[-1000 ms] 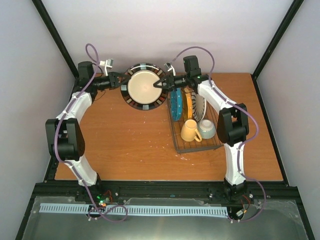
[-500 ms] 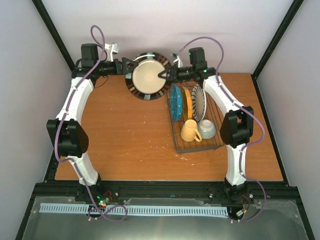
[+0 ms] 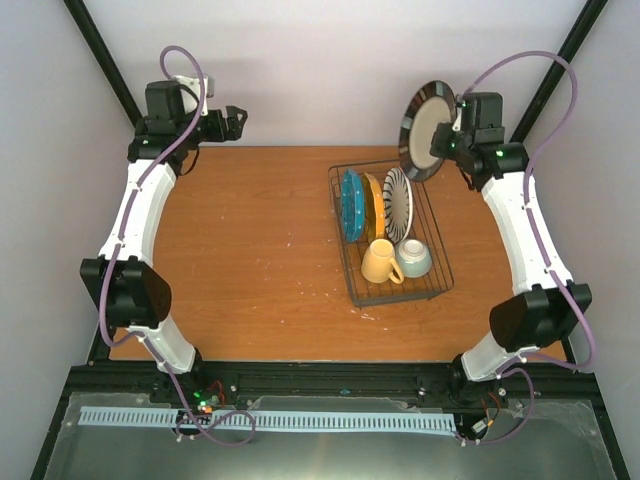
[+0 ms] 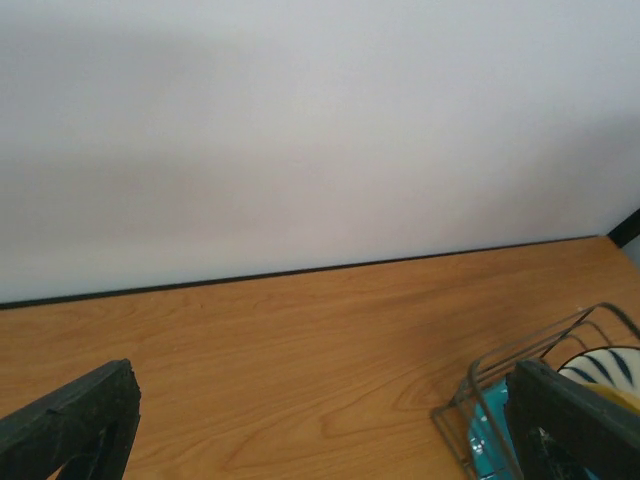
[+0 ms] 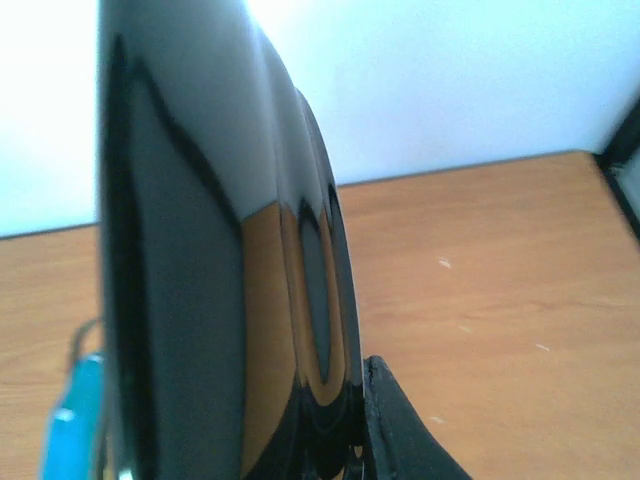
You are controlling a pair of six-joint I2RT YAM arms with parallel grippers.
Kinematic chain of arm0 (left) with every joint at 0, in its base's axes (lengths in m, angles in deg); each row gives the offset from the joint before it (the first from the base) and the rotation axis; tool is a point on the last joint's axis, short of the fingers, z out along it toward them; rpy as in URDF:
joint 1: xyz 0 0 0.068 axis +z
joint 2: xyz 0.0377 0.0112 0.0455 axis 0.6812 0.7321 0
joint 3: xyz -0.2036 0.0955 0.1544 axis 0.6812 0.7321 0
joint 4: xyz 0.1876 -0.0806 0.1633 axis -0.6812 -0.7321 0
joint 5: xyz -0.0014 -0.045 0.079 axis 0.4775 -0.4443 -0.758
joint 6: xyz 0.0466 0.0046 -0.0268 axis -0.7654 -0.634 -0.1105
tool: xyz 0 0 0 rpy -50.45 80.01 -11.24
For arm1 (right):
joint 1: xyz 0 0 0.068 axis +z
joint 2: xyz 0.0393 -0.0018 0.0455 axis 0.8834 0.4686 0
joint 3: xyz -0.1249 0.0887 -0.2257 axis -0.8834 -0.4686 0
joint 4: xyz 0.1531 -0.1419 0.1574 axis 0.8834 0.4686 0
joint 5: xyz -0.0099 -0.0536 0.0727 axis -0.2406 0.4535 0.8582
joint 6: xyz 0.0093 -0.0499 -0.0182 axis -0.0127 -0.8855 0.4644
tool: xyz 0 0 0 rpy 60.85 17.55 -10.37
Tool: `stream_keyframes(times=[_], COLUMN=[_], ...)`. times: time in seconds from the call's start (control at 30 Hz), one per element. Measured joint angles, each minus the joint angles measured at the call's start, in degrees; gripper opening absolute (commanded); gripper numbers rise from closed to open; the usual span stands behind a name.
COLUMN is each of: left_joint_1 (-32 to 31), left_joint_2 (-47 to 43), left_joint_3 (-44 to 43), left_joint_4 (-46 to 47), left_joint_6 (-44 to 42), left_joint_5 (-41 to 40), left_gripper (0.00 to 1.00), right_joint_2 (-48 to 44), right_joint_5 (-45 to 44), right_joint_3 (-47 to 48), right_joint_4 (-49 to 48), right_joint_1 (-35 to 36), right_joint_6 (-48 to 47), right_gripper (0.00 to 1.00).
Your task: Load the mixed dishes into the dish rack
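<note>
The dark-rimmed beige plate [image 3: 424, 130] is held on edge in the air above the back right corner of the dish rack [image 3: 400, 298], with my right gripper [image 3: 447, 142] shut on its rim. In the right wrist view the plate's glossy dark underside [image 5: 200, 300] fills the left half, with one finger [image 5: 400, 430] pressed against it. The rack holds a teal plate [image 3: 350, 205], an orange plate [image 3: 374, 205] and a striped plate [image 3: 398, 205] upright, plus a yellow mug [image 3: 380, 262] and a green bowl [image 3: 414, 258]. My left gripper [image 3: 232, 120] stands open and empty at the back left.
The left wrist view shows bare wood between its fingers [image 4: 70, 425], the white back wall, and the rack's corner [image 4: 480, 385] with the teal plate [image 4: 485, 430] at the right. Black frame posts stand at both back corners.
The left gripper opened, let go of the beige plate and drew back to the left. The right arm carried the plate right and up, from the table's back middle to above the rack's back right.
</note>
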Motion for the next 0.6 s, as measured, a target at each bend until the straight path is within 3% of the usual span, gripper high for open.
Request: stream_keyframes(times=[0.2, 0.6], left_joint_1=[0.00, 0.00], left_joint_2=[1.60, 1.90], left_joint_3=[0.63, 0.94], left_joint_4=[-1.22, -1.57], left_joint_6=[-0.55, -1.44], left_joint_5=[-1.95, -2.05], left_gripper=[1.00, 1.00], right_joint_2=[-3.65, -3.67], right_joint_5=[-11.28, -13.05], right_joint_3=[-4.72, -16.81], right_joint_4=[3.87, 6.47], right_joint_1=[0.55, 0.76], right_joint_6=[-3.67, -8.15], right_gripper=[0.03, 0.03])
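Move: The right hand already holds the dark-rimmed plate on edge. The free rack slot beyond the striped plate lies almost straight below, about 23 cm down, 2 cm back and 2 cm left. The striped plate stands some 2 cm back and 8 cm left, 22 cm down; the upturned bowl is roughly 17 cm back, 4 cm left, 27 cm down. From the empty left hand, the slot is about 49 cm right, 5 cm back and 25 cm down. Keeping its pinch on the dark-rimmed plate, the right hand first eases a few centimetres right and back, then sinks toward the free slot at the rack's right side, some 11 cm lower and 5 cm farther back in all, while the wrist tips nose-down and rolls its left side down, each by close to 20 degrees. The left hand, open and empty, settles about 3 cm lower at the start and then stays there, well clear of the rack. ##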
